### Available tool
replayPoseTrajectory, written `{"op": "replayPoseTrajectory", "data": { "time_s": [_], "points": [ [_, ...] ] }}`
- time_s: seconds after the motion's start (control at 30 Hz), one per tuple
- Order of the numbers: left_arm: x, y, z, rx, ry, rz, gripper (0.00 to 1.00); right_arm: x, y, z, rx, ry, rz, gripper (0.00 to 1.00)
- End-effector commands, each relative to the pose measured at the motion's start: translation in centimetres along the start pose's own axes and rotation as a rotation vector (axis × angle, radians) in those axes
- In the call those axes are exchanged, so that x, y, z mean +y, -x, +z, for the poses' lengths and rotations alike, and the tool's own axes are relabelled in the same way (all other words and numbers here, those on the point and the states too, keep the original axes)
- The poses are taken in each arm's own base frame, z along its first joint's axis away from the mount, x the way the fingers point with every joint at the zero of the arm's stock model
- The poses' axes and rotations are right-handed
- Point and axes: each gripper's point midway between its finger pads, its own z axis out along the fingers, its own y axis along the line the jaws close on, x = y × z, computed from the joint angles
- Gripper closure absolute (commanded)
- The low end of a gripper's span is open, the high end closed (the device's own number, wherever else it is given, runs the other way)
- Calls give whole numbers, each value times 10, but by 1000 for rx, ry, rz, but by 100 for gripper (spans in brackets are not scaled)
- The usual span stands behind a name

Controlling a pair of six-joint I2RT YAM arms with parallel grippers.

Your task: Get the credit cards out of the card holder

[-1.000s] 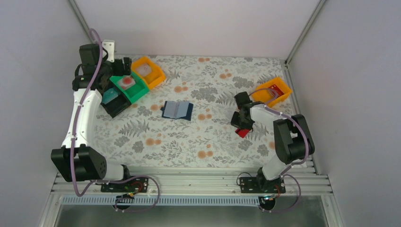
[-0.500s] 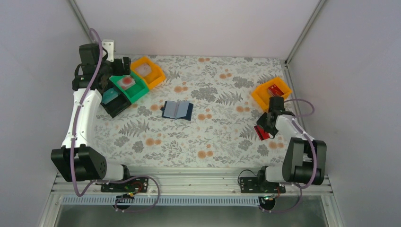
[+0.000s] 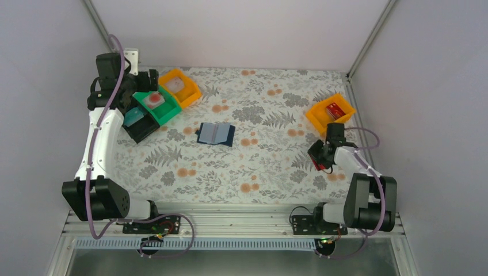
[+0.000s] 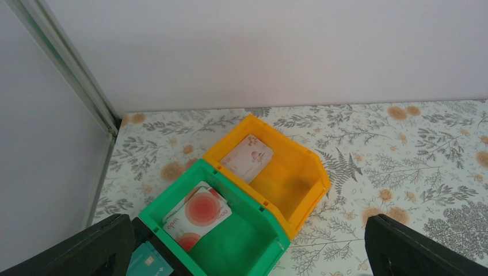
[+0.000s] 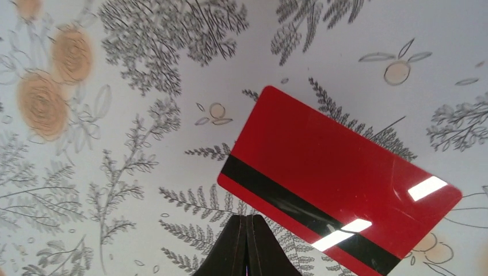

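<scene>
The card holder [image 3: 215,134] lies open mid-table, dark navy with blue pockets. My right gripper [image 5: 247,221] is shut, its fingers pressed together with nothing showing between them. A red credit card [image 5: 339,178] with a black stripe lies face-down just beyond its tips. From above, that card [image 3: 317,163] sits under the right gripper [image 3: 322,156]. My left gripper [image 4: 247,253] is open and empty over the green bin [image 4: 288,244], which holds pale cards with reddish circles [image 4: 195,215].
The left orange bin [image 4: 299,190] holds a pale card [image 4: 247,156]. The black bin [image 3: 141,129] holds a teal card [image 4: 147,261]. The right orange bin [image 3: 317,118] holds a red card [image 3: 334,109]. The enclosure walls are close behind.
My right arm has swung right and back toward the table's right side. The red card has shifted right with it. The left arm has not moved.
</scene>
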Motion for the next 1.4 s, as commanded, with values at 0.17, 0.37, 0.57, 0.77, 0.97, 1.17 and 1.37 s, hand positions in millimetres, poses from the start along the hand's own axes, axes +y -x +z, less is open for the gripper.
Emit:
{"op": "replayPoseTrajectory", "data": {
  "time_s": [0.17,0.37,0.57,0.77,0.97,1.17,1.37],
  "points": [
    [-3,8,-4,-13,-19,10,0,-2,-35,19,62,-38,12,96],
    [-3,8,-2,-6,-21,10,0,-18,-34,21,30,-129,19,96],
    [1,8,-2,-7,1,13,0,-48,-14,25,-26,-236,68,96],
    [3,7,2,1,10,14,0,-59,8,40,-36,-281,120,96],
    [7,8,1,-1,31,18,0,-87,30,37,-71,-354,165,96],
    [7,7,4,7,30,17,0,-110,44,27,-93,-360,207,96],
    [6,9,4,4,26,17,0,-69,60,8,-85,-220,82,96]
  ]
}}
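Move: The red card lies flat about 3 cm to the right hand's right, 2 cm nearer the base and 3 cm below, its striped long side facing left. From this hand, the orange box is some 17 cm ahead and 6 cm to the right, and the open card holder about 10 cm ahead and 41 cm to the left. From the left hand, the red card is roughly 65 cm to the right, 17 cm back and 32 cm down. Keep the right gripper shut and lower it about 3 cm beside the red card, drifting slightly back and left. Then stay low and sweep some 13 cm to the right, curving a few centimetres forward, with the closed tips working along the card's striped side to push it right. Turn the wrist about 15 degrees clockwise on the way. ##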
